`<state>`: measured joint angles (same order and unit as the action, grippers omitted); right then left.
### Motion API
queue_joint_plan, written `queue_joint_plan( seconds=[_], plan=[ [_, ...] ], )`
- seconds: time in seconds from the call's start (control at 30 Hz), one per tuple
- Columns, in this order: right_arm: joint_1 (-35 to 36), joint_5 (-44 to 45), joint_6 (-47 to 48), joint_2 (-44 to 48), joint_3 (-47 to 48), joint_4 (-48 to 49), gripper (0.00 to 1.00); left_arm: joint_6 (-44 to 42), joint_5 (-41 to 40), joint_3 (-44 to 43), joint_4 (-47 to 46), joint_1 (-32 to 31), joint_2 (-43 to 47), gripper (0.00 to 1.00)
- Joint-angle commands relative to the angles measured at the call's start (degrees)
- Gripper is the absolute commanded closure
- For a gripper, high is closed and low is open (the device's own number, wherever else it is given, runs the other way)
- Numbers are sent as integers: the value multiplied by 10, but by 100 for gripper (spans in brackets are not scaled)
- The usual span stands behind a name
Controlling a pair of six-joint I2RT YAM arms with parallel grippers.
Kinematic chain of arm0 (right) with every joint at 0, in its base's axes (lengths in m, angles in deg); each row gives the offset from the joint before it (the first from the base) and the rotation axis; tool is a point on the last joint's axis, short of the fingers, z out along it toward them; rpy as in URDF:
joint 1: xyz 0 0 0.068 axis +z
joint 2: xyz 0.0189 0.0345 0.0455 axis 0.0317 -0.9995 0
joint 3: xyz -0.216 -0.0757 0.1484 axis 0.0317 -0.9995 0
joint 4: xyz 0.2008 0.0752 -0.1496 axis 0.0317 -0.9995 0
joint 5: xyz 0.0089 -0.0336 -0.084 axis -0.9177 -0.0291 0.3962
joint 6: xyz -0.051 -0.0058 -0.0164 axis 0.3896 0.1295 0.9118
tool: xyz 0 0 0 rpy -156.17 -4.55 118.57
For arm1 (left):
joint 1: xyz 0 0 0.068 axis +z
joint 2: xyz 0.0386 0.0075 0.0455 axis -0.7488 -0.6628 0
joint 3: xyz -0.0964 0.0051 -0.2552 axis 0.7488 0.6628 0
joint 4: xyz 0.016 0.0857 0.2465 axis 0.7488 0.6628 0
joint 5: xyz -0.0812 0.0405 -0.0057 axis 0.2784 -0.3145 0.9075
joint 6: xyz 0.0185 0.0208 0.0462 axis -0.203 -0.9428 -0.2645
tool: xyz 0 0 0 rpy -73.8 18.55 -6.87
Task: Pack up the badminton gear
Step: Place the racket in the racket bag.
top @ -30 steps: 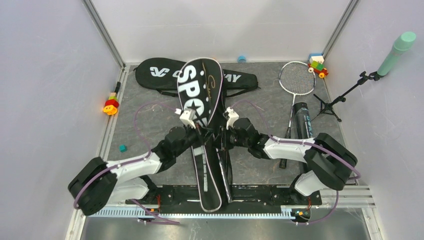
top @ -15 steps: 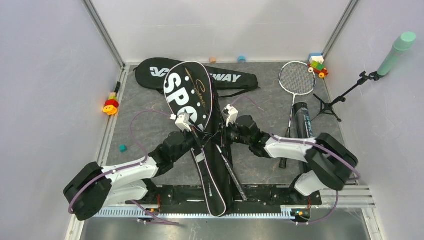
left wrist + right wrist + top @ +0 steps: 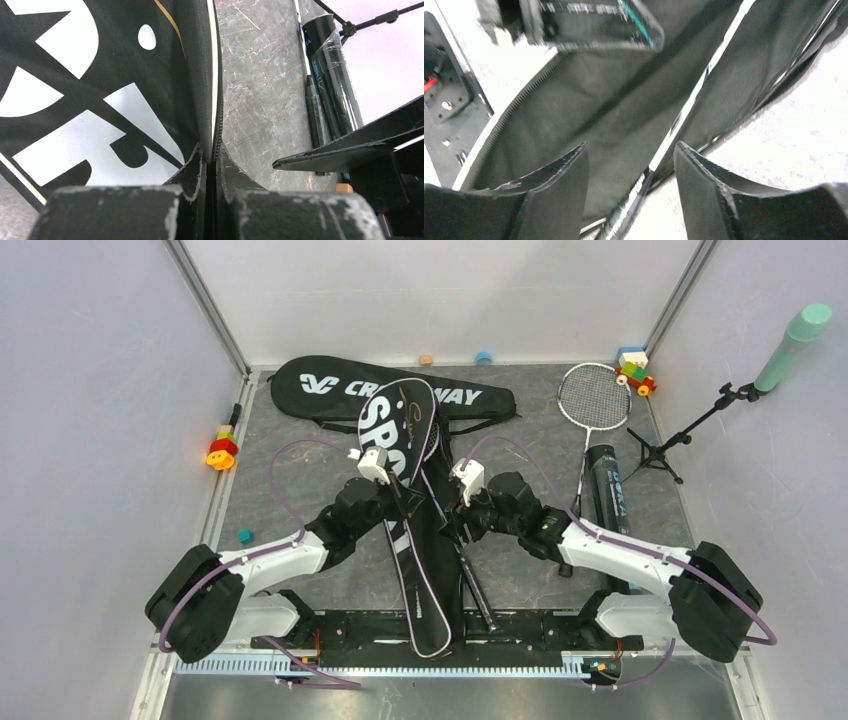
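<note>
The black "SPORT" racket bag (image 3: 405,455) lies lengthwise down the middle of the mat, its head tipped up on edge. My left gripper (image 3: 398,496) is shut on the bag's zip edge (image 3: 216,125), which runs straight into the closed jaws (image 3: 212,152). My right gripper (image 3: 455,518) stands open just right of the bag. Between its fingers (image 3: 631,150) pass the bag's white-piped edge (image 3: 689,112) and a thin glossy racket shaft (image 3: 634,200), touching neither finger. A racket handle (image 3: 475,590) sticks out of the bag near the arm bases. The "CROSSWAY" bag (image 3: 320,388) lies behind. A second racket (image 3: 594,396) and the black tube (image 3: 607,485) lie at right.
A mint-green microphone (image 3: 792,345) on a black stand (image 3: 660,445) leans at far right. Toy blocks sit at the left rail (image 3: 222,448), at the back right corner (image 3: 634,370) and along the back wall (image 3: 484,357). A small teal block (image 3: 244,536) lies near the left arm.
My right gripper has opened and risen a little beside the bag's right edge. The bag's head swung left, then back to the right, and now stands narrower, on edge. The left gripper stays shut.
</note>
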<state>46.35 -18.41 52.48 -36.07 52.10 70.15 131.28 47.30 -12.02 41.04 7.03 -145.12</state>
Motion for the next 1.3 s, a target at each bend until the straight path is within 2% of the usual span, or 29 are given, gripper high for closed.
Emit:
queue_joint_plan(
  seconds=[0.0, 0.17, 0.3, 0.37, 0.47, 0.63, 0.77, 0.87, 0.9, 0.97, 1.03, 1.07, 1.1, 1.2, 1.27],
  plan=[
    [-13, -21, 57, -15, 19, -57, 36, -61, 83, -22, -23, 30, 4, 98],
    [-45, -72, 55, -85, 36, -7, 38, -77, 145, -19, -25, 50, 2, 98],
    [-65, -88, 38, -169, 60, 35, 41, -72, 152, -20, -36, 52, -7, 98],
    [-71, -132, 14, -199, 61, 82, 43, -70, 159, -21, -42, 52, -13, 98],
    [-71, -163, -11, -222, 58, 149, 46, -67, 161, -23, -46, 53, -20, 98],
    [-72, -179, -44, -271, 73, 170, 52, -61, 181, -32, -58, 53, -40, 98],
    [-76, -216, -98, -297, 50, 235, 53, -56, 205, -32, -70, 53, -39, 98],
    [-77, -207, -116, -298, 34, 249, 53, -61, 206, -36, -53, 53, -25, 98],
    [-76, -205, -120, -301, 33, 248, 54, -63, 205, -36, -51, 53, -21, 98],
    [-79, -215, -149, -307, 20, 275, 68, -62, 202, -34, -49, 53, -15, 98],
    [-83, -246, -207, -314, -4, 359, 86, -60, 206, -34, -49, 53, -12, 98],
    [-88, -271, -254, -321, -14, 431, 97, -56, 209, -33, -50, 53, -12, 98],
    [-92, -292, -302, -328, -28, 523, 100, -51, 212, -32, -54, 53, -14, 98],
    [-106, -321, -486, -357, -45, 790, 100, -45, 236, -37, -38, 52, -14, 98],
    [-110, -333, -588, -374, -25, 901, 100, -53, 247, -37, -16, 52, -9, 98]
  ],
)
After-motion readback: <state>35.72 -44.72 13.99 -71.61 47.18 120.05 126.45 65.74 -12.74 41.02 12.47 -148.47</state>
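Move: The racket's white shaft, just above its black grip, crosses the open sport bag about 2 cm ahead of the right hand, 3 cm to its left and some 9 cm below. From that hand the grip's middle lies about 18 cm back and 9 cm to the right, the bag's middle about 2 cm ahead and 8 cm left, both 10 cm or so lower; the bag's held zip edge is about 9 cm ahead and 8 cm left, level with it. From the left hand the same shaft spot is about 7 cm back, 5 cm right and 8 cm below. The right hand sinks about 9 cm into the bag's opening, working some 3 cm forward and then 3 to 4 cm left while its half-open fingers narrow, and shuts them on the racket's white shaft, then rises about 3 cm with a roll of some 40 degrees, clockwise as seen from behind the hand. The left hand keeps its pinch on the bag's zip edge throughout, easing only a centimetre or two back, right and down while it turns about 15 degrees clockwise. ##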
